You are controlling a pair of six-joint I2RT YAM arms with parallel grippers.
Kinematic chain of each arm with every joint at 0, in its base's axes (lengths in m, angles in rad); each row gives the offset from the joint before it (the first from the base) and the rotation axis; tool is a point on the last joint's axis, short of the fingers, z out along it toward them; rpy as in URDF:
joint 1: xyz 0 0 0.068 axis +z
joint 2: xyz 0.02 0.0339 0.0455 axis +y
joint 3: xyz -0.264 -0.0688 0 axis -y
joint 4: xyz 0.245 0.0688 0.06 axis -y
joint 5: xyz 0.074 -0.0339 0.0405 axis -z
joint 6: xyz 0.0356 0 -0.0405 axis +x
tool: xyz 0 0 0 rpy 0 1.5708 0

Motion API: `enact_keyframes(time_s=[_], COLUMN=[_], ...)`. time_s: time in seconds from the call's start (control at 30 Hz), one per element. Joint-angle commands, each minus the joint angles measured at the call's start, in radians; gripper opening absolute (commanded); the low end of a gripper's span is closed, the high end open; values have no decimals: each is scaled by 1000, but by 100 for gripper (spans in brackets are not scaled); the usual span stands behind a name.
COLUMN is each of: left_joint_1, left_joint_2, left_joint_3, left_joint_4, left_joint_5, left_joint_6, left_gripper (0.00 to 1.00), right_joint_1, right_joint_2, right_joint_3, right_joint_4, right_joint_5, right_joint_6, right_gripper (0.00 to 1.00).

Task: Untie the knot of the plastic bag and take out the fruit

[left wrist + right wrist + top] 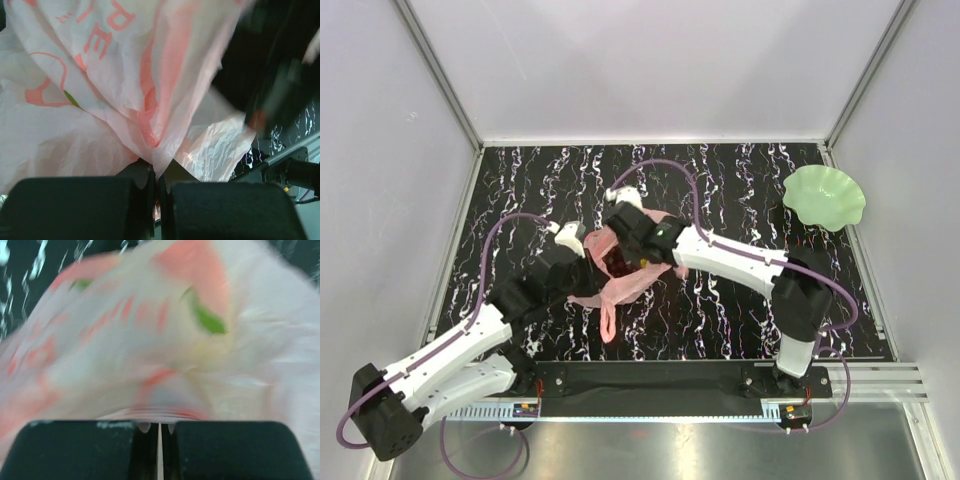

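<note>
The pink plastic bag [609, 300] lies crumpled at the middle of the black marbled table, with both grippers buried in it. My left gripper [586, 263] comes in from the left and is shut on a fold of the plastic bag [115, 90], which fans upward from the jaws of the left gripper [159, 174]. My right gripper [626, 238] reaches in from the right, shut with thin film of the plastic bag [150, 350] between the tips of the right gripper [159, 426]. A dark red patch of fruit [617, 263] shows through the bag between the grippers. The knot is hidden.
A wavy green plate [825, 196] sits at the far right corner of the table. Purple cables loop over both arms. The table's metal frame [292, 170] shows at the lower right of the left wrist view. White walls enclose the table.
</note>
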Motion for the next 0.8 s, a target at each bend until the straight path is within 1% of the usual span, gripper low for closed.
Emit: enact_keyframes(time_s=[0.0,0.23,0.3,0.33,0.43,0.47,0.5,0.53,0.57,0.6,0.63,0.7,0.73,0.77], left_joint_1=[-17,-74,-91,-97,-117,-120,-120,-123,-123,-121,-123,-121,-123,-123], left_joint_2=[-27,-27,-27,-27,-25,-27,-25,-25,-27,-25,-12,7,16,39], left_joint_3=[-50,-119,-125,-131,-140,-146,-147,-150,-148,-145,-139,-105,-96,-87], left_joint_4=[51,88,94,95,95,93,93,93,94,95,93,82,82,87], left_joint_5=[42,36,32,32,24,16,13,9,-3,-10,-16,-43,-51,-68], left_joint_6=[-21,-52,-55,-56,-62,-64,-64,-64,-62,-58,-53,-36,-30,-16], left_gripper=[0,0,0,0,0,0,0,0,0,0,0,0,0,0], right_joint_1=[-120,-270,-293,-318,-362,-370,-375,-378,-376,-378,-379,-379,-380,-376], right_joint_2=[-5,150,211,229,269,269,244,214,179,104,72,-18,-42,-59], right_joint_3=[77,335,395,451,492,487,446,403,354,311,245,199,185,186], right_joint_4=[142,157,125,109,74,69,74,100,177,204,224,246,232,177], right_joint_5=[59,34,40,39,55,51,40,36,29,28,3,-79,-190,-246], right_joint_6=[12,-20,-22,-22,-20,-17,-16,-23,-37,-40,-51,-92,-103,-112], right_gripper=[0,0,0,0,0,0,0,0,0,0,0,0,0,0])
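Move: The plastic bag, already untied and pinched by both hands, has its middle about 2 cm back of the right hand and 8 cm below; bare table lies beyond, some 15 cm ahead and 7 cm right. In the bag, the yellow fruit is roughly 2 cm back and 3 cm right. From the left hand, the bag's middle is about 4 cm ahead and 8 cm right, the loose handle 9 cm back and 2 cm right. The bag's far edge stays pinched in the shut right fingers as that hand sweeps it forward about 17 cm, rising some 6 cm, then sinks and eases back a little while drifting right, the wrist turning about 15 degrees clockwise. The left hand keeps its pinch on the near edge and shifts back and down, bobs up about a centimetre, then sinks again, ending roughly 3 cm lower. ##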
